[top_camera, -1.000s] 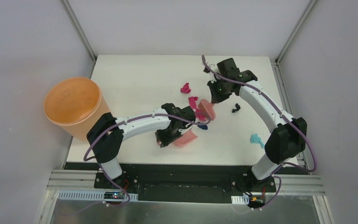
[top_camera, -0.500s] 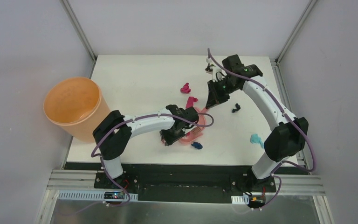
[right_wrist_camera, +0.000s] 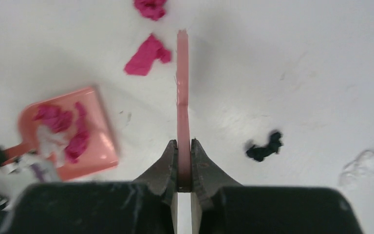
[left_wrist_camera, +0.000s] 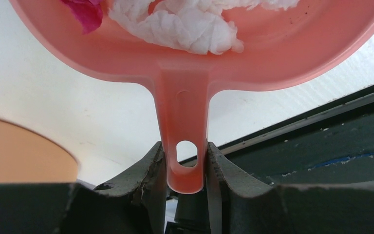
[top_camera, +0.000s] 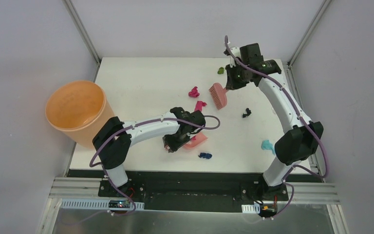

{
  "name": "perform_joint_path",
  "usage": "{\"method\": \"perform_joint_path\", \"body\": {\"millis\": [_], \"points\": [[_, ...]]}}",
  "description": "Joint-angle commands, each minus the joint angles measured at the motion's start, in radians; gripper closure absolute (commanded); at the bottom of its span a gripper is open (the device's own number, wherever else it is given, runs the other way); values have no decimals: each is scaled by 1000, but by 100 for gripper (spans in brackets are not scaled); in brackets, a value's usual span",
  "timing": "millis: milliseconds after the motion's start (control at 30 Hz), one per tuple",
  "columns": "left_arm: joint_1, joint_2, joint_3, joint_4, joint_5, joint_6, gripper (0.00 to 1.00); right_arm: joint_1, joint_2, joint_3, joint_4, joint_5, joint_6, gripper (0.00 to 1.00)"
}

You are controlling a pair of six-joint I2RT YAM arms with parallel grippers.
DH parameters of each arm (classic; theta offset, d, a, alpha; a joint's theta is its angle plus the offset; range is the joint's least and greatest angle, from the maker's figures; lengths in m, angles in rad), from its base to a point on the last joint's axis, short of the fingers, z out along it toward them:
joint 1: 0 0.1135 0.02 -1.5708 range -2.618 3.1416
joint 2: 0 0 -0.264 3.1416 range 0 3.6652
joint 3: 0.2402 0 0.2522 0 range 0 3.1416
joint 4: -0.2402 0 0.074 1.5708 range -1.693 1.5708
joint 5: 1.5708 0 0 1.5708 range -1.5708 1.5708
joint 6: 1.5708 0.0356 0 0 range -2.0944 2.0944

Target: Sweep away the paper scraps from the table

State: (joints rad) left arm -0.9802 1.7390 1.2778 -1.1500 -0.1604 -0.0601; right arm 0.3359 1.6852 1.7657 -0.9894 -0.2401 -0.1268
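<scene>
My left gripper (left_wrist_camera: 186, 168) is shut on the handle of the pink dustpan (left_wrist_camera: 224, 48), which holds a white wad (left_wrist_camera: 185, 24) and two magenta wads (left_wrist_camera: 85, 12). In the top view the pan (top_camera: 196, 141) rests near the front middle of the white table (top_camera: 141, 83). The right gripper (right_wrist_camera: 184, 146) is shut on the pink brush (right_wrist_camera: 182, 97), held above the table at back right (top_camera: 217, 95). Loose paper scraps: two magenta (top_camera: 193, 92) (top_camera: 200, 105), black (top_camera: 246, 113), teal (top_camera: 268, 146), dark blue (top_camera: 205, 156), olive (top_camera: 220, 70).
A big orange bucket (top_camera: 75, 109) stands on the table at its left edge, beside the left arm. The black front edge (left_wrist_camera: 321, 117) runs just in front of the dustpan handle. Metal frame posts rise at the back corners.
The right arm has lifted the brush away from the dustpan toward the back right. The dark blue scrap has ended up nearer the front edge, outside the pan. The pan has shifted slightly.
</scene>
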Motion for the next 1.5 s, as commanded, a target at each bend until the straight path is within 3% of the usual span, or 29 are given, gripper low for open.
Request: {"method": "perform_joint_path", "body": {"millis": [0,167,367,767,867,967,1133,1333,1467], "points": [[22,-32,59,-90,-37,-43,100,60,41,-13,211,340,-128,100],[68,-9,77,-81,2,-22,100,136,147,41,211,429,-199,100],[87,55,80,-62,40,14,100,197,219,58,108,260,-281,100],[117,121,83,2,53,40,100,322,111,-100,-93,-7,-295,100],[119,122,78,29,67,49,100,321,70,-94,-176,-152,-282,100],[120,122,76,36,56,49,100,320,18,-93,-201,-202,-262,100],[120,85,44,69,42,45,100,300,-53,-106,-176,-98,-228,100],[118,-16,-12,154,45,51,100,185,-74,-132,-104,-3,-169,100],[118,-101,-41,215,3,51,100,106,-89,-137,-92,-43,-144,100]]}}
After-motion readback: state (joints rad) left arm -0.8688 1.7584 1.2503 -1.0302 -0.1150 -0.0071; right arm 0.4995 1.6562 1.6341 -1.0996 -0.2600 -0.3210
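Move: The red scrap to sweep lies about 10 cm to the left of the right hand, 3 cm farther out and roughly 21 cm below. The dustpan's middle is some 15 cm back and 11 cm left of that hand, a second red scrap about 10 cm ahead and 11 cm left, the black scrap level with the hand but 14 cm right. From the left hand, which holds the pan, the red scrap is about 24 cm ahead and 14 cm right. Keep hold of the brush with the right gripper and dip it 5 cm forward and down beyond the red scrap, then sweep left and about 14 cm back towards the pan mouth, turning some 30 degrees counter-clockwise; then ease up and swing back to the right. Meanwhile the left gripper keeps its grip on the pan handle, lowers the pan slightly and edges it 3 cm forward. ##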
